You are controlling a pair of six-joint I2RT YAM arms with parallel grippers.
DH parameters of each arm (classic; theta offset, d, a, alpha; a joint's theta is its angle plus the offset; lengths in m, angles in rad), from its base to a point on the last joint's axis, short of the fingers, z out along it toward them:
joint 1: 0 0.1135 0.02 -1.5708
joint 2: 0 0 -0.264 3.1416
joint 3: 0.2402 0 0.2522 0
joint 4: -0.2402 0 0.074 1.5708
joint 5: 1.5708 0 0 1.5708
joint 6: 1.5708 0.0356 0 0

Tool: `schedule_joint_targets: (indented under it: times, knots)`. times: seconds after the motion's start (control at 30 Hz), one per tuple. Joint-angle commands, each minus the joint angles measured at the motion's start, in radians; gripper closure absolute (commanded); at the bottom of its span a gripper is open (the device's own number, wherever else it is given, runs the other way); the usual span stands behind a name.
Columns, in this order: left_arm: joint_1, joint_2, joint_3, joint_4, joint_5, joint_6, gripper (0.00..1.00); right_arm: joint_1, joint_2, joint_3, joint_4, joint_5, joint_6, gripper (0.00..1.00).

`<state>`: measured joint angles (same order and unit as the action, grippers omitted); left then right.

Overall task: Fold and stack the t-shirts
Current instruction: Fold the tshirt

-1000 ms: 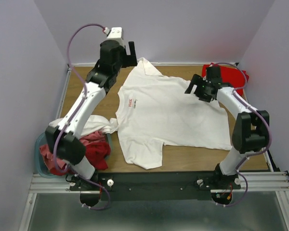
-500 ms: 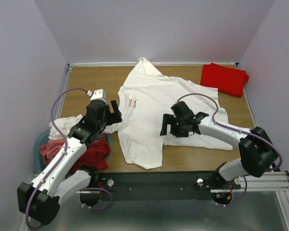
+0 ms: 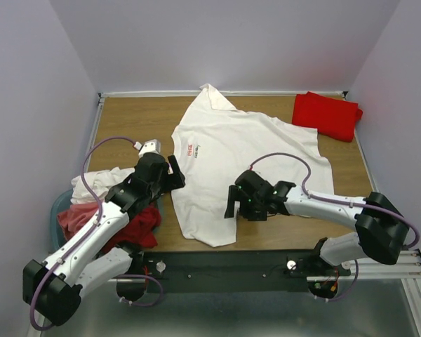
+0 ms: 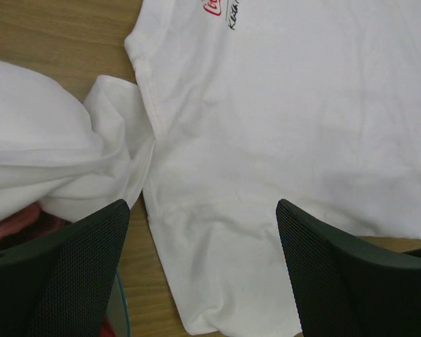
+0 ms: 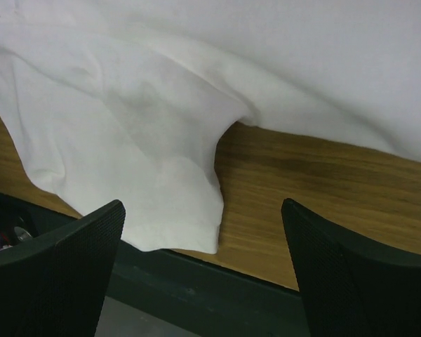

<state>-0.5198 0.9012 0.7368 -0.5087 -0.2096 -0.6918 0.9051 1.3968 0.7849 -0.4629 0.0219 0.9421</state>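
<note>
A white t-shirt [image 3: 252, 158] with a small red printed graphic [image 3: 190, 149] lies spread flat on the wooden table. A folded red t-shirt [image 3: 326, 114] rests at the back right corner. More t-shirts, white [image 3: 102, 184], pink and red [image 3: 137, 221], are heaped at the left. My left gripper [image 3: 174, 173] hovers open over the spread shirt's left edge [image 4: 196, 232], holding nothing. My right gripper [image 3: 231, 203] is open above the near sleeve [image 5: 147, 161], also holding nothing.
A pale blue tub [image 3: 58, 210] under the heap sits at the table's left near corner. A black rail [image 5: 196, 295] runs along the table's near edge [image 3: 266, 242], just below the sleeve. Purple walls close in on three sides.
Both arms have swung from the back of the table toward the near side. The left gripper now sits at the shirt's left edge, the right one over the near sleeve.
</note>
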Motion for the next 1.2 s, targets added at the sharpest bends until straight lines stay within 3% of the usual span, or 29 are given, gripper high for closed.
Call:
schedule_joint_targets:
  times: [0.0, 0.1, 0.2, 0.6, 0.7, 0.73, 0.87, 1.0, 1.17]
  knots:
    - [-0.031, 0.002, -0.022, -0.024, -0.014, -0.078, 0.07, 0.054, 0.018, -0.030, 0.000, 0.052, 0.099, 0.02]
    - [-0.043, -0.007, -0.027, -0.025, -0.016, -0.098, 0.07, 0.087, 0.041, -0.041, 0.006, 0.049, 0.118, 0.05]
    - [-0.048, -0.019, -0.034, -0.034, -0.016, -0.104, 0.07, 0.120, 0.073, -0.030, 0.007, 0.036, 0.127, 0.17]
    - [-0.063, -0.038, -0.047, -0.051, -0.014, -0.129, 0.07, 0.184, 0.149, 0.019, 0.001, 0.009, 0.141, 0.44]
    - [-0.066, -0.044, -0.050, -0.053, -0.019, -0.133, 0.07, 0.193, 0.162, 0.022, -0.003, -0.005, 0.147, 0.58]
    - [-0.069, -0.048, -0.051, -0.053, -0.022, -0.135, 0.07, 0.193, 0.163, 0.022, -0.006, -0.008, 0.147, 0.73]
    - [-0.080, -0.054, -0.051, -0.051, -0.025, -0.141, 0.07, 0.193, 0.169, 0.037, -0.014, -0.013, 0.147, 0.99]
    - [-0.134, -0.044, -0.050, -0.051, -0.036, -0.143, 0.08, 0.186, 0.122, 0.092, -0.074, 0.055, 0.146, 1.00]
    - [-0.210, -0.025, -0.066, -0.057, -0.056, -0.181, 0.09, 0.085, 0.053, 0.140, -0.100, 0.090, 0.130, 1.00]
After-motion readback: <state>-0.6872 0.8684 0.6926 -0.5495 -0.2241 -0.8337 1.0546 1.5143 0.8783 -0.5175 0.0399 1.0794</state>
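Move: The near sleeve's right-hand hem corner lies about 6 cm back and 2 cm left of the open right hand, some 4 cm below it. At the same depth, the armpit fold is roughly 5 cm ahead and 2 cm left, and the hem's left corner about 3 cm back and 19 cm left. From the left hand, the right-hand hem corner lies roughly 15 cm back, 20 cm right and 14 cm below. The right fingers shut fully and pinch the near sleeve at its right-hand hem corner, after the hand goes back about 5 cm, down and to the left to reach it; then the hand lifts some 3 cm, drawing forward with the cloth held. The left hand, still wide open, drifts back and right towards the sleeve, sinking slightly. ##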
